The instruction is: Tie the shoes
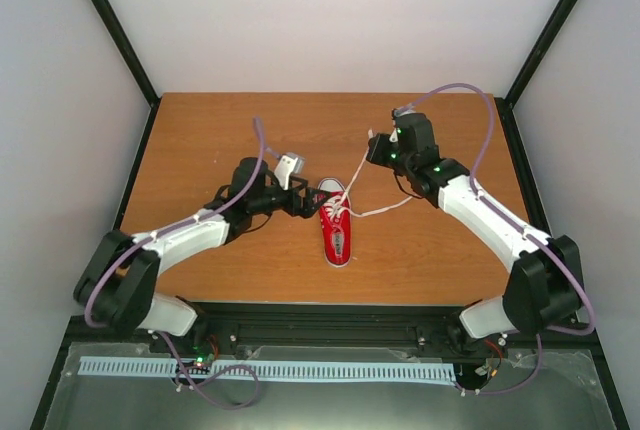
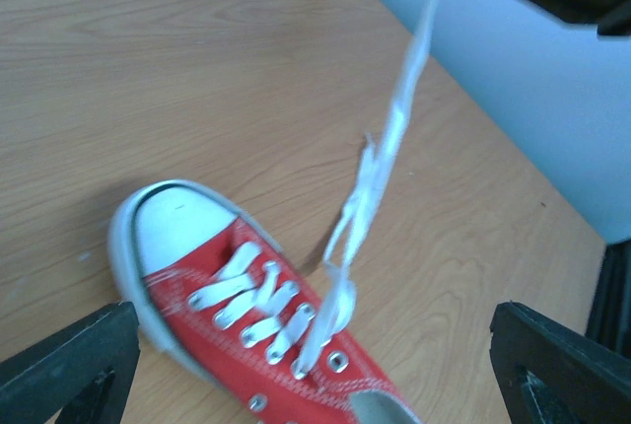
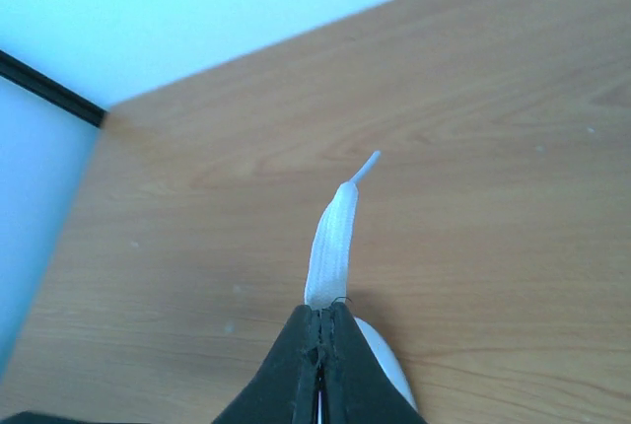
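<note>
The red sneaker [image 1: 336, 230] with white toe cap and white laces lies mid-table, toe pointing to the far side. My left gripper [image 1: 309, 202] is open just left of the toe end. In the left wrist view its black fingers [image 2: 74, 365] stand wide apart on either side of the sneaker [image 2: 286, 355], not touching it. My right gripper [image 1: 372, 147] is shut on the end of one lace [image 1: 353, 178] and holds it raised, stretched up and right from the eyelets. That lace [image 3: 333, 237] sticks out past the closed gripper [image 3: 323, 314]. The other lace [image 1: 385, 208] lies loose on the table to the right.
The wooden table [image 1: 200, 140] is boxed in by pale walls with black corner posts [image 1: 115, 25]. A black rail [image 1: 330, 315] runs along the near edge by the arm bases. The right-hand wall [image 2: 532, 99] shows well beyond the raised lace [image 2: 389, 138].
</note>
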Robot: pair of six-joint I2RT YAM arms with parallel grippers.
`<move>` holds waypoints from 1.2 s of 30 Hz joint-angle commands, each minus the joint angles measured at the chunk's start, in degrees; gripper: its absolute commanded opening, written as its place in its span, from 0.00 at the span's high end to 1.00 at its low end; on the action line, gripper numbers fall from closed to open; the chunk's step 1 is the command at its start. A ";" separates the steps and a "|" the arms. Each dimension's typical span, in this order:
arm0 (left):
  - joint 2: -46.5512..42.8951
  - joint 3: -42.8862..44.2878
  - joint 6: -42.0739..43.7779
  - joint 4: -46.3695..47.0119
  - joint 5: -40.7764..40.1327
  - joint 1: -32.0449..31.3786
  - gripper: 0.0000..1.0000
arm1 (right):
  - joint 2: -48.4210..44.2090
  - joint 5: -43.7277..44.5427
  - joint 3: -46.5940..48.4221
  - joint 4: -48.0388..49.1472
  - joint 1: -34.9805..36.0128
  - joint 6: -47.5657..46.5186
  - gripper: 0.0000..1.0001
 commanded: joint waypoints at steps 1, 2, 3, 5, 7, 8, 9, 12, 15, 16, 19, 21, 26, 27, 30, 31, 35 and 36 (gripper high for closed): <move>6.70 4.76 2.23 14.45 6.29 -2.92 0.02 | -2.69 -3.75 -2.18 3.85 0.41 2.28 0.97; 9.12 5.85 2.02 15.14 6.89 -3.61 0.02 | -2.79 -4.29 -1.96 3.75 0.41 2.34 0.97; 11.00 7.08 2.09 15.17 7.17 -4.27 0.02 | -2.80 -4.70 -1.82 3.65 0.41 2.35 0.97; 14.24 9.50 1.96 15.03 7.93 -5.29 0.04 | -2.81 -5.86 -1.96 3.88 0.41 2.47 0.97; 16.77 11.22 1.17 15.73 7.62 -5.89 0.06 | -2.80 -7.05 -2.28 4.13 0.41 2.64 0.97; 17.82 11.78 0.48 16.46 7.80 -5.92 0.07 | -2.75 -7.42 -2.41 4.17 0.37 2.69 0.97; 18.79 12.33 -0.20 17.01 7.87 -5.93 0.09 | -2.85 -7.63 -2.57 4.24 0.41 2.73 0.97; 21.32 14.92 -1.26 16.55 8.46 -6.01 0.15 | -3.10 -8.37 -3.07 4.57 0.41 2.90 0.97; 23.87 17.01 -1.14 15.71 9.68 -6.47 0.20 | -3.53 -9.45 -3.18 4.95 0.41 3.24 0.97; 24.58 17.63 -0.67 15.13 9.75 -6.80 0.22 | -3.67 -9.78 -3.01 4.99 0.41 3.35 0.97; 26.40 19.02 -0.52 14.00 10.16 -7.16 0.28 | -4.16 -10.72 -2.68 5.08 0.41 3.80 0.97; 27.14 19.37 -1.30 14.38 10.36 -7.16 0.30 | -4.53 -11.33 -2.43 5.05 0.40 4.24 0.97; 28.57 19.97 -3.10 16.34 13.08 -7.24 0.46 | -4.80 -12.53 -2.19 5.70 0.39 5.33 0.97; 28.93 20.08 -3.47 16.70 13.78 -7.25 0.49 | -4.70 -12.78 -2.09 5.80 0.41 5.59 0.97; 30.01 20.34 -4.24 17.38 15.22 -7.38 0.54 | -4.73 -13.65 -1.82 6.35 0.37 6.39 0.97; 30.20 20.32 -4.38 17.53 15.39 -7.40 0.57 | -4.75 -13.64 -1.68 6.44 0.41 6.58 0.97; 29.81 19.76 -4.83 17.68 15.59 -7.42 0.72 | -4.71 -11.76 -1.27 5.48 0.39 6.27 0.97; 29.42 19.47 -4.92 17.68 15.41 -7.42 0.77 | -4.42 -11.31 -1.08 5.19 0.41 6.23 0.97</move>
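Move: Between the shoe and the right fingers slants the held white lace; its middle stretch lies some 9 cm to the left hand's right, 5 cm ahead and 3 cm below. The red shoe's middle is about 4 cm right, 1 cm ahead and 13 cm below that hand; the loose lace lies 15 cm right, 8 cm ahead and 17 cm below it. From the right hand, the held stretch is 4 cm back, 4 cm left and 8 cm lower. Reaching right about 12 cm over the shoe to the held lace, the left hand brings the strand in across its open fingers, edging forward, then sinking some 3 cm as it slows, turning clockwise and closing to about a third open. Still pinching the lace end, the right hand eases a few centimetres left, back and up, rolling its left side up. ##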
